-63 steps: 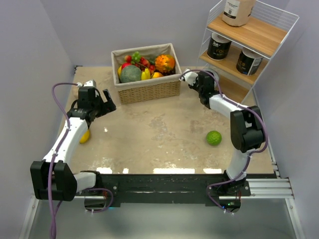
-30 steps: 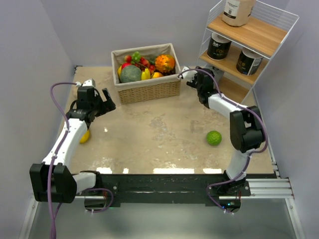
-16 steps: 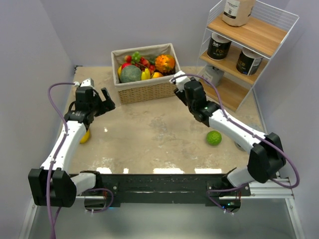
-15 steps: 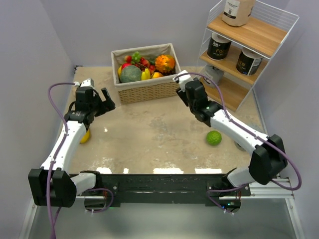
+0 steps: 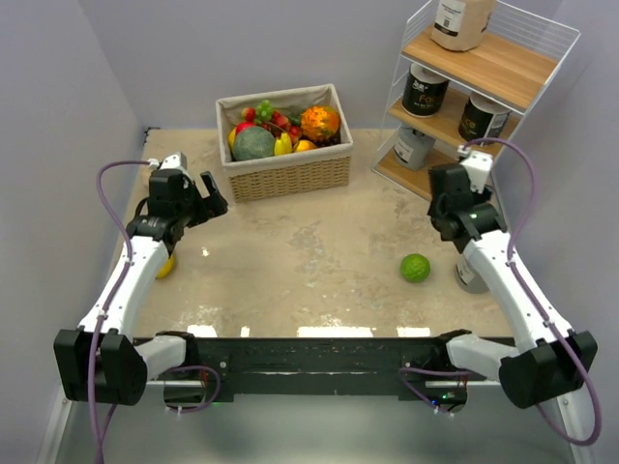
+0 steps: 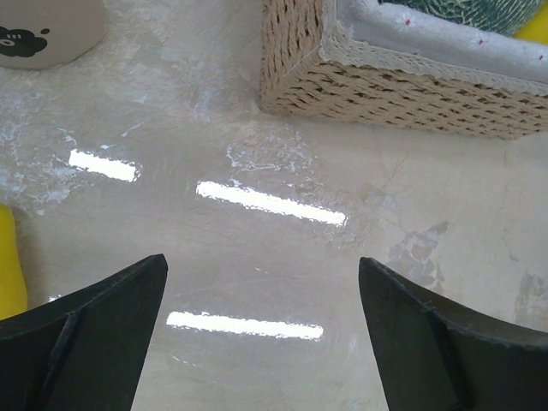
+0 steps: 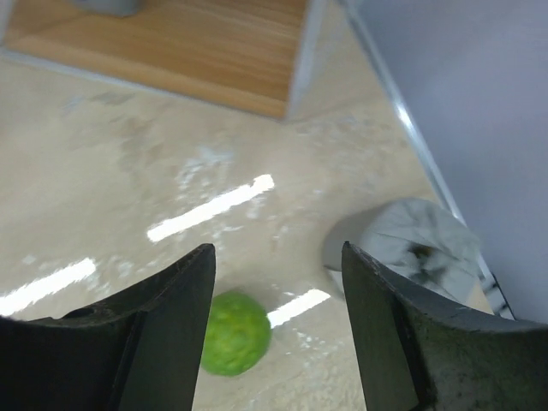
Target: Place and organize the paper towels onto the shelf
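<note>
The shelf (image 5: 484, 72) stands at the back right. Its top board carries a tan roll (image 5: 459, 21), the middle board two black rolls (image 5: 424, 92) (image 5: 482, 119), and the bottom board a grey roll (image 5: 414, 147). Another grey roll (image 5: 469, 274) (image 7: 411, 253) stands on the table by the right wall, partly hidden by my right arm. My right gripper (image 5: 450, 198) (image 7: 278, 253) hangs open and empty above the table in front of the shelf. A tan roll (image 6: 43, 30) stands at the far left. My left gripper (image 5: 211, 196) (image 6: 263, 261) is open and empty beside it.
A green lime (image 5: 416, 268) (image 7: 235, 334) lies left of the grey roll on the table. The wicker fruit basket (image 5: 285, 174) (image 6: 385, 77) stands at the back middle. A yellow fruit (image 5: 165, 264) (image 6: 8, 274) lies beside my left arm.
My right arm has drawn back from the shelf's bottom board, leaving a grey roll there, and has swung right to hang over the lime and grey roll. The left arm has barely moved.
</note>
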`<state>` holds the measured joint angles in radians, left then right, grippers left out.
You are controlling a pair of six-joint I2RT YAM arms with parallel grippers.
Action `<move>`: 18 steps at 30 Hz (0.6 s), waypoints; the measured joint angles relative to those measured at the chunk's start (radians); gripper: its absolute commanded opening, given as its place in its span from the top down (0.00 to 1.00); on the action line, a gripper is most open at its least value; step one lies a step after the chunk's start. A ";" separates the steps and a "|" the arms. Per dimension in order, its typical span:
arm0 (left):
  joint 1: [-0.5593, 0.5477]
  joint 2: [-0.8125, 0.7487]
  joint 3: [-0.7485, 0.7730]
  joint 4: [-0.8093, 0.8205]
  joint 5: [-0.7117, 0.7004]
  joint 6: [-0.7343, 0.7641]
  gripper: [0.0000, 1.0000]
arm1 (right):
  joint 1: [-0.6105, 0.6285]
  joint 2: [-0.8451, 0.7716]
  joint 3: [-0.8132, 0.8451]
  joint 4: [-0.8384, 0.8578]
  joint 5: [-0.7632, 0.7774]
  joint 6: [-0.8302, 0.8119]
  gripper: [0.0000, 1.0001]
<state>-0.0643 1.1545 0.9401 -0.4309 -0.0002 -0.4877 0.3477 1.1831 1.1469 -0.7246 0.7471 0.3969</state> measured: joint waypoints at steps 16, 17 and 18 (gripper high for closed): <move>-0.042 -0.009 -0.002 -0.002 -0.027 0.000 0.01 | -0.397 -0.045 -0.175 0.005 -0.019 0.062 0.32; -0.043 -0.013 -0.003 -0.002 -0.028 0.000 0.01 | -0.410 -0.044 -0.189 0.014 -0.034 0.059 0.32; -0.043 -0.019 -0.005 -0.002 -0.031 0.000 0.01 | -0.418 -0.040 -0.201 0.022 -0.043 0.058 0.32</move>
<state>-0.1074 1.1351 0.9356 -0.4328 -0.0311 -0.4873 -0.0700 1.1427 0.9455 -0.7029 0.7036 0.4545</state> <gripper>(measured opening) 0.988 0.683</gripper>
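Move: The grey paper towel roll still standing on the table lies about 10 cm to the right of the right hand, 6 cm back and some 19 cm below. The green ball is about 14 cm to the left of that roll and nearly level with it. The rack's near bottom corner is about 9 cm ahead of the right hand and 6 cm to its right. From the left hand the roll is roughly 65 cm right, 9 cm back, 14 below. Towards the grey roll by the side wall the right hand swings about 12 cm to the right, drawing back some 5 cm. It travels level at first, then sinks about 6 cm in the second half. The wrist turns some 25 degrees clockwise and the fingers stay roughly two-thirds open, empty, coming over the roll without touching it. ##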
